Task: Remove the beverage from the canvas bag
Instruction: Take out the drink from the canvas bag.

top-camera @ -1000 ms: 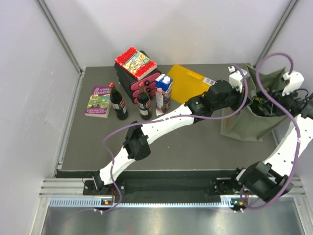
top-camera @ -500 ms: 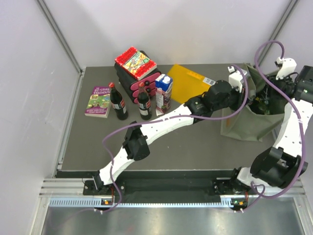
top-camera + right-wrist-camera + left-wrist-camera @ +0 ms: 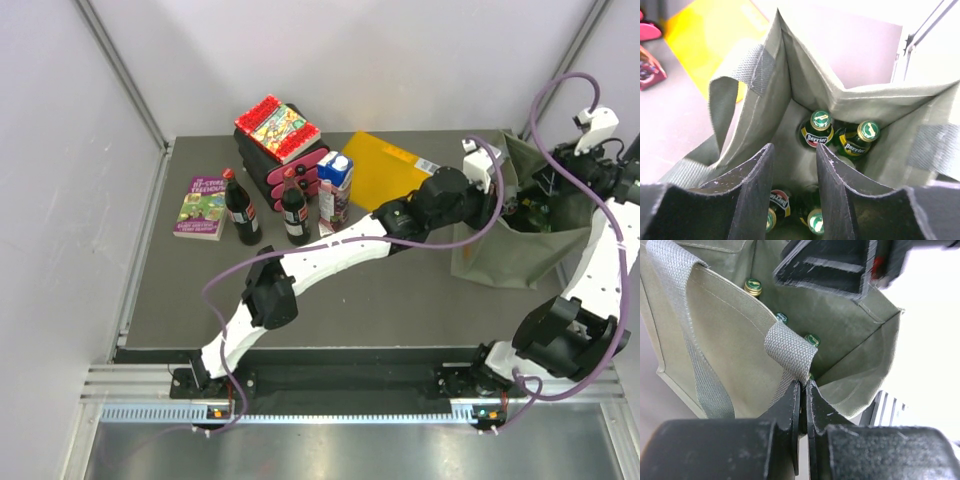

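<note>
The olive-green canvas bag stands at the table's right side with its mouth open. Several green Perrier bottles stand inside it, among them one beverage and a second against the far wall; three caps show in the left wrist view, one being. My left gripper is shut on the bag's grey webbing handle at the near rim. My right gripper hangs over the bag's mouth, open, with nothing between its fingers and two bottles below them.
A yellow folder lies left of the bag. Further left stand a juice carton, two dark cola bottles, a pink-and-black stack with a book on top, and a purple book.
The right wrist has risen and swung toward the back over the bag's mouth. The left gripper has kept its hold on the handle, shifting only slightly.
</note>
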Controlling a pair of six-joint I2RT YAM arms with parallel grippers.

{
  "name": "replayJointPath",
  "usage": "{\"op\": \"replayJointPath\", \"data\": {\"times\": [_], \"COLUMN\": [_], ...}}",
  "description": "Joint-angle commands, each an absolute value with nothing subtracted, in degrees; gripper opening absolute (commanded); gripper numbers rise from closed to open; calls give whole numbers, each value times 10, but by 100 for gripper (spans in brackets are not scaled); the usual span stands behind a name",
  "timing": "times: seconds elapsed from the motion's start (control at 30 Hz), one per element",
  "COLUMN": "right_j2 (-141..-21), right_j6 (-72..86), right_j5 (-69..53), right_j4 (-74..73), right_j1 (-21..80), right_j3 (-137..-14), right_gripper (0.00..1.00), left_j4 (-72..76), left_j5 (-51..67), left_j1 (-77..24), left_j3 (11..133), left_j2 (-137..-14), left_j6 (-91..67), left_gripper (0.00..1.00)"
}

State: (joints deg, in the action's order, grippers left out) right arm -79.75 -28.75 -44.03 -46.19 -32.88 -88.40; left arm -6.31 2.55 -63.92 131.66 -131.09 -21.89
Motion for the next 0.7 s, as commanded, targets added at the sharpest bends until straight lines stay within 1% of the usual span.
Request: {"op": "replayJointPath", "data": {"times": [0.0,0.17,0.27,0.37,0.4,0.5,0.67], "right_j2": [-794,-820,-853,-886,-894,-903,-921], "right_j6": [-332,-359,-353,-327,-297,-243,-226], "right_j5": [-540,-548,-515,-457,-416,-357,-282], "right_j4": [-526,-551,-561,-564,-546,-502,-497], "right_j1": [-362,-372,-354,-318,-300,-280,-240], "right_j3": [-933,-927,-946,-970,-973,-978,-984], "right_gripper": [39,39,39,39,40,41,43], "left_j4": [-44,-18,-4,26,28,37,53], "left_j5": [47,51,61,76,78,81,78], "left_j1": [-642,-642,-641,-637,-635,-633,-625], "left_j3": [1248,1223,1209,1188,1182,1162,1140], "left_j2": [-1270,-1262,-1259,-1252,-1251,-1243,-1233], "left_j6": [-185,-176,-173,-179,-180,-181,-185], "left_gripper": [0,0,0,0,0,0,0]}}
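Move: Inside the canvas bag, the far-left green bottle lies about 7 cm ahead of the open right hand, straight in front and some 17 cm below. A second green bottle stands roughly 6 cm to the right of it and 1 cm farther out; another lies about 3 cm behind the hand, 3 cm to its left and 19 cm down. From the left hand, the far-left bottle is about 14 cm ahead, 10 cm right and 17 cm below. Dipping into the mouth of the canvas bag, the right hand first eases back and up by about 1.5 cm, then sinks some 7 cm while reaching forward towards the far green bottles, tipping its fingers about 15 degrees further down and keeping them open. The left hand still pinches the bag's near-left rim by its strap, shifting it about 1 cm to the left. ##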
